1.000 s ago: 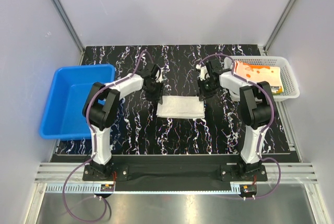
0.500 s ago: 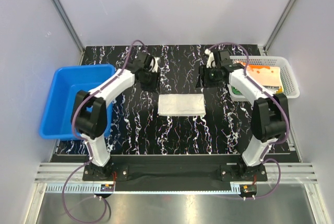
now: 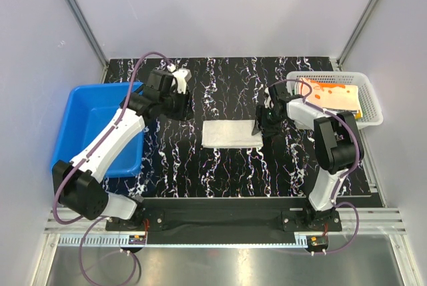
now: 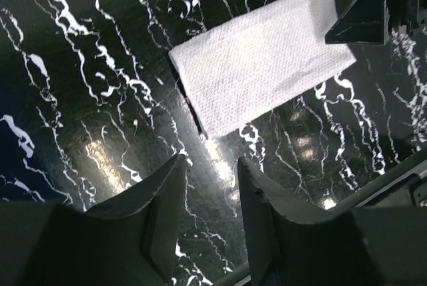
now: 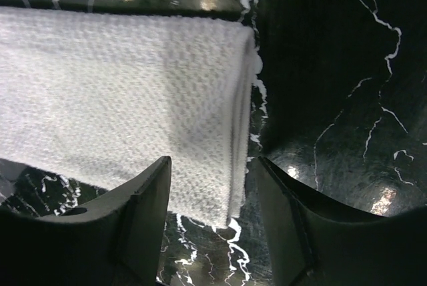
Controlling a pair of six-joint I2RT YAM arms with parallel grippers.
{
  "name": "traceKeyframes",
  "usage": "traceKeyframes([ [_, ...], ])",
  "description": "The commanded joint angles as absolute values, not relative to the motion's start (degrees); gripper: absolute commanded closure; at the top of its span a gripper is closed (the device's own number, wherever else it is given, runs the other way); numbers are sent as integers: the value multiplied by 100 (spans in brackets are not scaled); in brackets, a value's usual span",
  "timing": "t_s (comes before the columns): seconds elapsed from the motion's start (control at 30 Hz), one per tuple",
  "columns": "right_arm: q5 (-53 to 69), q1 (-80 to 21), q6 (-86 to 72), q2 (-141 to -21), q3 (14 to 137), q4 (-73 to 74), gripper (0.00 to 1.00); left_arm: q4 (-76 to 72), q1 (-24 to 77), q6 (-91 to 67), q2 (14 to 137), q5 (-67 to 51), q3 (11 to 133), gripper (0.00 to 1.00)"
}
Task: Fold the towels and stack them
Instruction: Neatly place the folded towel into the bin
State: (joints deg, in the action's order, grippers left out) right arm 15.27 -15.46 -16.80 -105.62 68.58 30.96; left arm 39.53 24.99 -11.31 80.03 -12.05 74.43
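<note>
A whitish-beige towel (image 3: 231, 134) lies folded into a flat rectangle on the black marbled table. In the right wrist view the towel (image 5: 120, 113) shows its layered right edge. My right gripper (image 3: 261, 125) (image 5: 213, 166) is open low over that edge, one finger over the cloth and one over bare table. My left gripper (image 3: 181, 107) (image 4: 210, 166) is open and empty, up and to the left of the towel (image 4: 260, 86), over bare table. A cream towel with orange print (image 3: 330, 96) lies in the white mesh basket (image 3: 373, 121).
A blue plastic bin (image 3: 80, 166) stands at the left table edge, partly under my left arm. The white basket sits at the back right corner. Grey walls close in the back and sides. The right gripper's dark body (image 4: 363, 6) shows at the left wrist view's top right.
My left arm has pulled back from the towel's upper-left corner toward the bin. My right gripper let go of the upper-right corner, opened, and now sits at the towel's right edge.
</note>
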Motion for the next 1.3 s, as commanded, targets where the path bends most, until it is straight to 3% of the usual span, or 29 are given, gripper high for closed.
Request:
traceKeyframes([
  [0.0, 1257, -1555, -1863, -10600, 6742, 2839, 40, 3929, 2496, -932, 7805, -1020, 7330, 58],
  [0.3, 747, -1889, -1951, -10652, 6486, 2760, 45, 3902, 2487, -914, 7752, -993, 7321, 58],
  [0.53, 703, -2030, -2004, -10854, 6478, 2698, 54, 3920, 2478, -897, 7717, -897, 7242, 58],
  [0.67, 721, -2030, -1995, -10855, 6442, 2654, 68, 3911, 2479, -896, 7699, -835, 7251, 58],
  [0.9, 852, -2048, -1793, -10679, 6671, 2777, 100, 3937, 2478, -896, 7691, -774, 7260, 59],
  [1.27, 185, -2039, -1108, -10467, 7979, 4085, 100, 3955, 2479, -870, 7708, -817, 7260, 59],
])
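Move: The right hand hangs open about 2 cm above the near-white folded towel, right at its right-hand end; the towel's middle lies some 8 cm to its left and level with it in reach. The white bin stands about 25 cm to this hand's right and 11 cm farther out, with the orange-dotted towel in it some 23 cm right and 11 cm out. From the left hand, the folded towel's middle is about 12 cm right, 2 cm ahead and 20 cm below. The right hand's fingers shut on the right-hand end of the folded towel, pinching its layers from above roughly midway along that edge. To get there the hand sinks about 1.5 cm and edges about 1.5 cm left while closing from a bit over half open to nearly shut; then, gripping, it starts upward by some 2 cm, easing back right. ##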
